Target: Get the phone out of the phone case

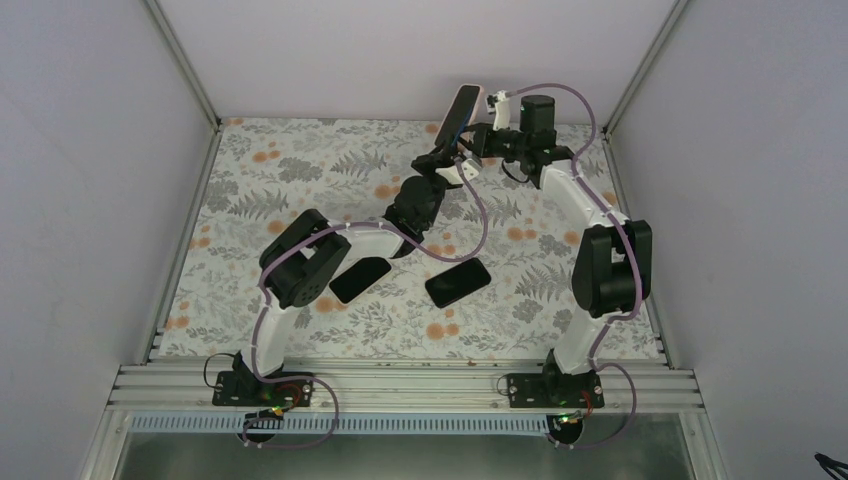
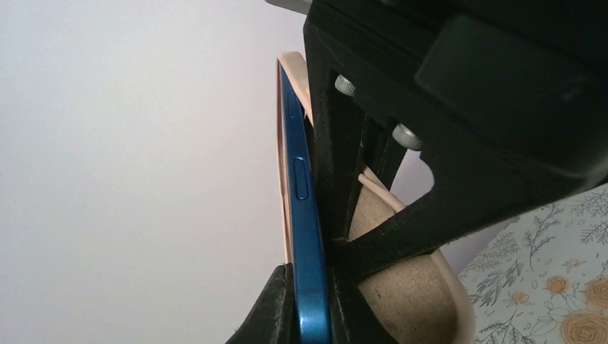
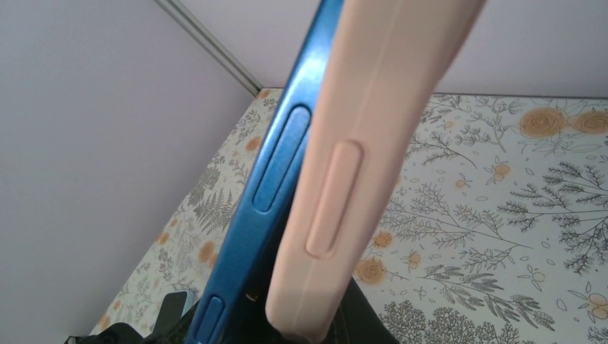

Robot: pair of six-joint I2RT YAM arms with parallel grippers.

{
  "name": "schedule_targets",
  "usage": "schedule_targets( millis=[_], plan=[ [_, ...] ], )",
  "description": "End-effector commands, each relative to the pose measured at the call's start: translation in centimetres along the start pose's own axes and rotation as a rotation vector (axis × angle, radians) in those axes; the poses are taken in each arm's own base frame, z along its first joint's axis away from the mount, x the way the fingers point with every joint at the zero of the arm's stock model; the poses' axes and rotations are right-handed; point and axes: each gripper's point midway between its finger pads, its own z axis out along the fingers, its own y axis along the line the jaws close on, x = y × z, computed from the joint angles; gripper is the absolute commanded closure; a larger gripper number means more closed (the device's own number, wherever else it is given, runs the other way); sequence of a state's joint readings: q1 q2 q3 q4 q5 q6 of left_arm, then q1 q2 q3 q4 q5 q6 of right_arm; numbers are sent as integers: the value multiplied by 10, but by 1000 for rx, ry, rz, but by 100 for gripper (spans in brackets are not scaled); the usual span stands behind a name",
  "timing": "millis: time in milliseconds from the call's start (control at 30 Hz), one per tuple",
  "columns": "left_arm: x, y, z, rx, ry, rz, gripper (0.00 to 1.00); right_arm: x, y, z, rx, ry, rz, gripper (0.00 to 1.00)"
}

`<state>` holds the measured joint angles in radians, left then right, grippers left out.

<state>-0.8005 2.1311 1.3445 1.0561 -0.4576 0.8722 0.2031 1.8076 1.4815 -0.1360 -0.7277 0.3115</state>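
Raised above the far middle of the floral table, the blue phone (image 1: 461, 112) stands tilted on end between both grippers. My left gripper (image 1: 450, 152) is shut on the phone's blue edge (image 2: 305, 236), one black finger (image 2: 276, 308) on each side. The peach phone case (image 3: 358, 143) is peeled off the phone (image 3: 265, 208) along one side, and a gap shows between them. Its beige inner lining (image 2: 409, 287) is exposed. My right gripper (image 1: 480, 140) is shut on the case wall at the bottom (image 3: 315, 331) of its view.
Two dark flat slabs lie on the table nearer the arms, one on the left (image 1: 360, 278) and one on the right (image 1: 458, 282). Plain walls close in the table on three sides. A metal rail (image 1: 400, 385) runs along the near edge.
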Motion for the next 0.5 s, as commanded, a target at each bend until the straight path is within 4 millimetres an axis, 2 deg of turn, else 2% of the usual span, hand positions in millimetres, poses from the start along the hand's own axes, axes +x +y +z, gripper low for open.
schedule_targets(
  millis=[0, 100, 200, 267, 333, 400, 467],
  plan=[
    [50, 87, 18, -252, 146, 27, 98, 34, 41, -11, -147, 162, -55, 97],
    [47, 95, 14, -257, 144, 27, 98, 28, 17, -9, -37, 179, -129, 97],
    [44, 106, 6, -256, 147, 23, 98, 27, -22, -9, 125, 205, -225, 96],
    [39, 119, -2, -256, 144, 14, 98, 24, -55, -17, 293, 204, -303, 97],
    [40, 124, -9, -230, 156, 14, 98, 24, -80, -25, 421, 214, -384, 97],
    [38, 124, -18, -179, 163, 23, 98, 24, -99, -33, 522, 238, -438, 97],
    [36, 124, -29, -127, 164, 26, 98, 21, -109, -42, 573, 249, -465, 97]
  ],
)
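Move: From the left hand, shut on the lower end of the blue phone, the pink case still clinging to it has its middle about 6 cm ahead, 3 cm right and 3 cm higher; the phone's own middle is some 6 cm ahead, 1 cm right and 3 cm up. The right hand grips the case's edge: the case's middle lies about 5 cm ahead, level left-right, 3 cm up, the phone 2 cm left of that. Left hand, still pinching the phone, pulls it about 6 cm left while the right swings the case right, forward and down. ##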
